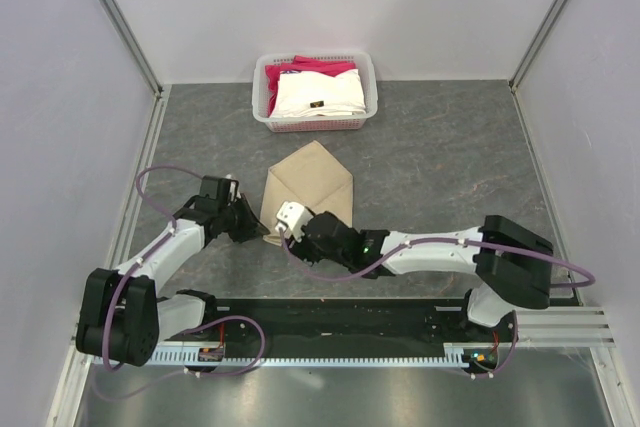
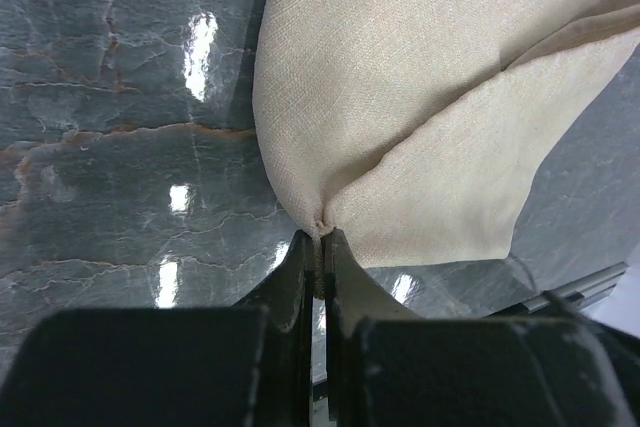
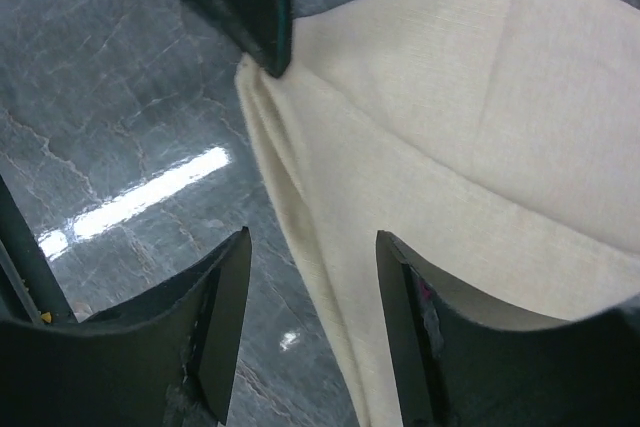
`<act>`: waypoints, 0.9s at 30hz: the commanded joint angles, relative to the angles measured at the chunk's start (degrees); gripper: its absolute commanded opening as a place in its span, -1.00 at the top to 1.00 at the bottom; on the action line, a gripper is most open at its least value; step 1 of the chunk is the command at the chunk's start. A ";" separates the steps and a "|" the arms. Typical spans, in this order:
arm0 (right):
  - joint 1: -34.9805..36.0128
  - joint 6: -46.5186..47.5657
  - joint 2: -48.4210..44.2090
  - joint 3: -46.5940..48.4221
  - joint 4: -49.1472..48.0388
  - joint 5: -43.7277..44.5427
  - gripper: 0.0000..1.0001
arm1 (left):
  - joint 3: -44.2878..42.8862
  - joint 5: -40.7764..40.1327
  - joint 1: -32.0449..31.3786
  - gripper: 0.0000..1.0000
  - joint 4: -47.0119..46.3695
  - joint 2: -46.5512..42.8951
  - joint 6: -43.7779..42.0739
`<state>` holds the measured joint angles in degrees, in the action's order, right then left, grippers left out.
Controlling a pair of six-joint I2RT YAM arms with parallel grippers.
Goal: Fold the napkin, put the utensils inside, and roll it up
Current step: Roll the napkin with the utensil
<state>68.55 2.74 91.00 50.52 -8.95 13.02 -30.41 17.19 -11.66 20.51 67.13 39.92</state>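
Observation:
The tan napkin (image 1: pixel 312 182) lies partly folded on the dark table, its flaps meeting near the middle, an unfolded corner pointing toward the basket. My left gripper (image 1: pixel 258 231) is shut on the napkin's near-left corner. In the left wrist view the cloth (image 2: pixel 420 97) bunches into the pinched jaws of that gripper (image 2: pixel 320 237). My right gripper (image 1: pixel 283 232) stands open right beside it. In the right wrist view the napkin's (image 3: pixel 450 147) folded edge runs between the spread fingers of my right gripper (image 3: pixel 312 272), which hold nothing. The utensils are out of view.
A white basket (image 1: pixel 262 97) at the back holds a white folded cloth (image 1: pixel 318 95) and a pink-red cloth (image 1: pixel 322 67). Grey walls close in the left, right and back. The left gripper's dark finger (image 3: pixel 250 7) shows at the top of the right wrist view.

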 commanded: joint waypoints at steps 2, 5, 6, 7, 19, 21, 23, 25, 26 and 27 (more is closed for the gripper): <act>4.13 6.48 5.76 0.54 -7.92 7.72 -0.24 | -2.28 5.04 1.64 0.96 0.05 0.37 -2.74; 5.44 8.24 7.96 1.24 -9.50 8.43 -0.30 | -2.19 5.57 1.90 0.96 0.14 0.89 -3.01; 5.45 8.94 8.40 1.25 -9.94 8.52 -0.34 | -2.19 5.66 1.99 0.96 0.14 0.89 -2.92; 5.54 9.21 9.27 1.33 -10.73 8.60 -0.34 | -2.19 5.57 1.99 0.96 0.14 0.98 -3.09; 6.42 14.92 16.13 2.65 -13.46 12.38 -0.34 | -2.63 6.19 2.78 0.96 0.49 1.42 -3.71; 6.42 15.80 17.01 3.18 -13.72 13.26 -0.33 | -2.63 6.36 2.78 0.96 0.49 1.60 -3.80; 6.42 16.50 18.24 3.53 -14.08 13.44 -0.32 | -2.63 6.54 2.87 0.96 0.41 1.68 -3.89; 6.42 16.77 19.73 3.79 -14.60 13.96 -0.29 | -2.72 6.54 2.96 0.96 0.41 1.86 -4.06; 6.50 17.03 20.26 4.06 -14.78 14.92 -0.25 | -2.72 6.63 2.96 0.96 0.49 2.03 -4.06; 6.42 17.38 20.88 4.14 -14.87 14.93 -0.22 | -2.72 6.71 2.96 0.96 0.49 2.12 -4.15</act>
<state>74.70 18.15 108.90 52.97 -22.33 25.65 -31.14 22.37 -9.06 20.99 68.86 37.93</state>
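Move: The napkin's near rolled edge, next to the corner the left gripper already pinches, lies some 7 cm below the right gripper, about 2 cm to its left and 1 cm ahead. That pinched corner is roughly 6 cm left, 2 cm ahead and 5 cm down. The flat middle of the napkin is about 9 cm ahead and 5 cm to the right. From the left gripper, the edge to take lies around 4 cm right, 1 cm back and 2 cm down. Lower the right gripper about 6.5 cm onto the napkin's near edge beside the left fingers, easing left some 3 cm and a touch back at first, then forward again. Roll the wrist some 20 degrees as it sinks and keep the fingers wide open so they straddle the edge. Hold the left gripper in place, still shut on the pinched corner. ##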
